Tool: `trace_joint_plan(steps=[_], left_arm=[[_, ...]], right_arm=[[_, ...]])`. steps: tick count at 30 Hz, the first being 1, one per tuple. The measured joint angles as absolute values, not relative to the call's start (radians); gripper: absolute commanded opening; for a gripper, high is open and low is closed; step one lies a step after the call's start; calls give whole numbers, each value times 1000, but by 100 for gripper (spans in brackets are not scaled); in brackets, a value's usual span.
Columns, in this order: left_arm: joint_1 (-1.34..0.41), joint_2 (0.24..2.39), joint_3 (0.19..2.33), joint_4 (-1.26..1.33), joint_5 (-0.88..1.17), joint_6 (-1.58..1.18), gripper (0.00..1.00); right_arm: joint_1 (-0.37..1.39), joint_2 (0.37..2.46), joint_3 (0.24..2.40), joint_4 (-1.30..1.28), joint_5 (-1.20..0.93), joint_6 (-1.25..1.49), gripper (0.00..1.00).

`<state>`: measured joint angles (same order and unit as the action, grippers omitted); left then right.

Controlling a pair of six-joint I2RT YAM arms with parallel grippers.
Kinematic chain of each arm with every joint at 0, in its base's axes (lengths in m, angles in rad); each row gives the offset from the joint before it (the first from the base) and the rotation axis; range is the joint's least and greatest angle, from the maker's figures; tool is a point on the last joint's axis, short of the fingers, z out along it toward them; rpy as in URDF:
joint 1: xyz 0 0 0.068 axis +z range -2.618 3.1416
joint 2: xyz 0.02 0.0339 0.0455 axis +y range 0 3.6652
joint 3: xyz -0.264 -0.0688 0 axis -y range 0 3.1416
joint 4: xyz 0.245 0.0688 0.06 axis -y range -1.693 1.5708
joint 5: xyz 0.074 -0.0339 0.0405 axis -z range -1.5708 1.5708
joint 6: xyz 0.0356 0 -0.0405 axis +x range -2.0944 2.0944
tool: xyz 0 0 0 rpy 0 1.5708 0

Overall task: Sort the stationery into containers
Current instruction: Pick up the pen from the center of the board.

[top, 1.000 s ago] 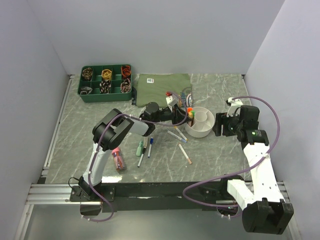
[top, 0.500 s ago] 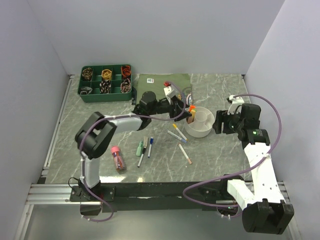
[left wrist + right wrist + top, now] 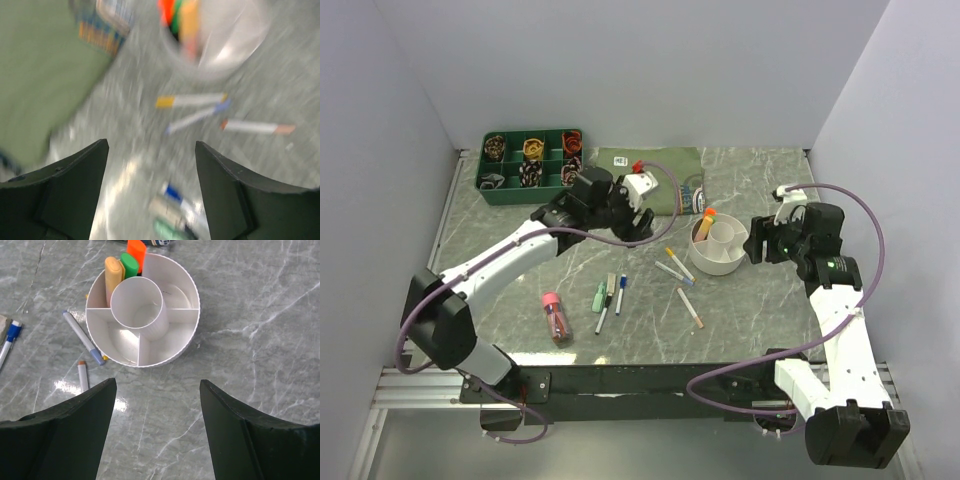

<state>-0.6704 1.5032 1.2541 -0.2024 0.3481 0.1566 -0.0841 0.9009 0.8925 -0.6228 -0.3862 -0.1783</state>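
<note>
The white round organiser (image 3: 720, 267) stands right of centre, with an orange, a green and a yellow highlighter (image 3: 130, 264) upright in one ring compartment (image 3: 705, 218). My left gripper (image 3: 640, 222) is open and empty, left of the organiser and above the table; its blurred view (image 3: 151, 145) shows the organiser (image 3: 235, 45), a yellow-capped pen (image 3: 190, 100) and an orange-tipped white pen (image 3: 257, 127). My right gripper (image 3: 757, 243) is open and empty, just right of the organiser (image 3: 195, 315). Loose pens (image 3: 678, 264) lie left of it. A pink-capped tube (image 3: 555, 315) lies further left.
A green marker, a black pen and a blue-capped pen (image 3: 608, 295) lie together near the front. An orange-capped white pen (image 3: 691, 308) lies alone. The olive cloth (image 3: 645, 170) and a green compartment tray (image 3: 532, 165) are at the back. Walls close three sides.
My left gripper has drawn back to the left, away from the organiser, and the orange highlighter now stands in a ring compartment. The right arm has barely moved.
</note>
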Motion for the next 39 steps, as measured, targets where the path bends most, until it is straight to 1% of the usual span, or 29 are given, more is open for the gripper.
trace_joint_plan(steps=[1,3,5,7,11,19,23,25,29,34,37,39], left_arm=[[-669,1505,1254,-255,315,163,73],[-664,1541,1260,-383,232,145,67],[-658,1608,1290,-486,181,104,64],[-653,1690,1316,-546,151,46,63],[-643,1788,1319,-624,102,-38,55],[-615,1906,1416,-683,113,-116,55],[-612,1934,1430,-691,120,-131,55],[-612,1937,1428,-702,118,-138,56],[-612,1922,1386,-698,107,-149,57],[-612,1901,1314,-709,106,-152,55],[-612,1901,1309,-712,108,-152,53],[-612,1901,1309,-710,111,-152,50]], right_arm=[[-80,901,892,-623,-387,-180,76],[-72,901,892,-621,-387,-179,76],[-67,901,892,-620,-387,-176,75],[-64,901,892,-619,-387,-170,75],[-61,901,892,-619,-387,-157,76],[-61,880,891,-619,-386,-143,76],[-61,841,872,-620,-385,-135,76],[-61,830,862,-621,-385,-134,76],[-61,829,856,-622,-382,-131,76],[-61,829,852,-619,-384,-130,76],[-61,838,850,-617,-386,-128,76],[-61,845,850,-615,-385,-128,76]])
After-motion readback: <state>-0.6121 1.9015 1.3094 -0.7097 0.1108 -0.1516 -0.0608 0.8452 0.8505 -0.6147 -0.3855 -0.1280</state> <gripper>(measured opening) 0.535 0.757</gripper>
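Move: The black-capped pen lies about 14 cm back and 10 cm to the left of the empty left hand, some 22 cm below it. At the same level are its neighbours: the gray block about 6 cm back and 8 cm left of the hand, the blue-capped pen some 10 cm back and 6 cm left, and the green bottle about 10 cm back and 11 cm left. From the idle right hand the black-capped pen is about 38 cm left, 10 cm back and 20 cm below. The left hand swings down off its carry height towards the pens in mid-table, sinking about 20 cm, most of it fast and early, and going some 9 cm to its left, while the wrist turns from pointing out to the right to nearly straight down, close to 60 degrees in all. Once low it eases a few centimetres back and left towards the far end of the gray block and comes to a stop there, its fingers drawn in from wide to about half open and holding nothing. ##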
